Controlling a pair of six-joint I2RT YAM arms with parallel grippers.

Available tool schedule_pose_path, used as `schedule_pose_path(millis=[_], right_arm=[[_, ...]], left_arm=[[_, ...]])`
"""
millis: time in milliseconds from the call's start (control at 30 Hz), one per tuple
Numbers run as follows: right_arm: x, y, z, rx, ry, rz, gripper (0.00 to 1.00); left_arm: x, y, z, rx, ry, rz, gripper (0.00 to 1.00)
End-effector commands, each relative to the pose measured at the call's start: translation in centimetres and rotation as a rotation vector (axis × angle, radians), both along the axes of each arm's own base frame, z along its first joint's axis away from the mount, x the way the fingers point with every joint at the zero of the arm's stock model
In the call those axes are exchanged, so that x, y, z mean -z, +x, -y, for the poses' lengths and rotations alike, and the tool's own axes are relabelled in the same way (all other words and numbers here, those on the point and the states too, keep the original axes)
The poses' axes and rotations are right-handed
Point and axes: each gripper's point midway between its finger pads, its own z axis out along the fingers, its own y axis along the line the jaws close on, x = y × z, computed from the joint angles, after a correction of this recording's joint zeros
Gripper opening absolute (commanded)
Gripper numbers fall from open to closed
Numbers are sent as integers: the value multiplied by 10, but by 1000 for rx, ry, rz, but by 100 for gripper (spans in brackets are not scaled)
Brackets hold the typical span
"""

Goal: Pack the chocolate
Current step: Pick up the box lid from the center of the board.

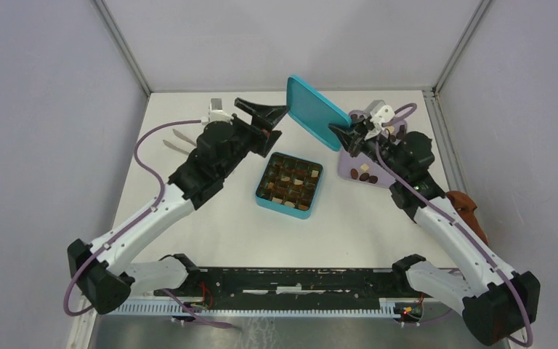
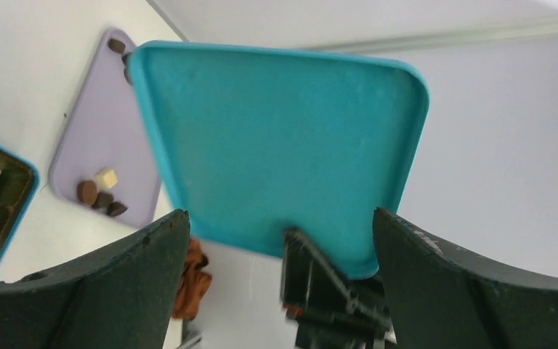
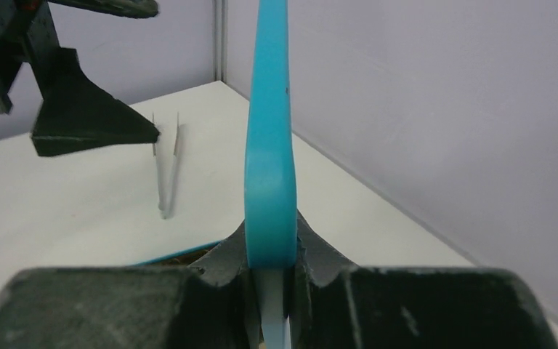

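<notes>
The teal box (image 1: 283,209) lies open mid-table, its cells filled with dark, brown and cream chocolate (image 1: 290,182). More chocolate (image 1: 367,174) lies on a lilac tray (image 1: 349,166) to its right. The box's teal lid (image 1: 316,110) hangs tilted in the air behind the box. My right gripper (image 1: 343,134) is shut on the lid's lower edge (image 3: 269,145), its jaws (image 3: 270,251) pinching the rim from both sides. My left gripper (image 1: 276,122) stands open at the lid's other side; in its wrist view the lid (image 2: 276,138) is still beyond the fingertips.
Metal tongs (image 1: 178,142) lie on the table at the back left, beside the left arm. A reddish-brown cloth (image 1: 468,207) sits at the right edge by the right arm. Grey walls close in the table at the back and both sides.
</notes>
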Motion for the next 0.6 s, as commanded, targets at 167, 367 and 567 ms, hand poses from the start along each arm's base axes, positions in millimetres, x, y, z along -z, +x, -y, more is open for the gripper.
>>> schedule_pose_path(millis=[167, 367, 567], right_arm=[[39, -17, 31, -44, -363, 238, 0], [49, -14, 42, 11, -435, 276, 0], [49, -10, 52, 86, -467, 311, 0]], left_arm=[[-17, -99, 36, 493, 4, 409, 100], [2, -75, 55, 417, -35, 238, 100], [23, -36, 58, 187, -9, 48, 100]])
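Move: The lid hangs steeply tilted in the right gripper, held by its right end. Its middle is about 9 cm right of the left gripper, 3 cm ahead and roughly level with it. From the right gripper the chocolate box lies some 11 cm left, 5 cm back and 30 cm below, with the lid's middle 5 cm ahead and 5 cm left. The purple tray is about 13 cm right of that gripper, 5 cm ahead and 31 cm down. Bring the open left gripper back about 8 cm, then swing it right and down towards the lid, coming forward again a little at the end and turning some 20 degrees clockwise. Keep the lid pinched in the right gripper, lower it about 8 cm while easing right, and roll its left side down some 25 degrees. ##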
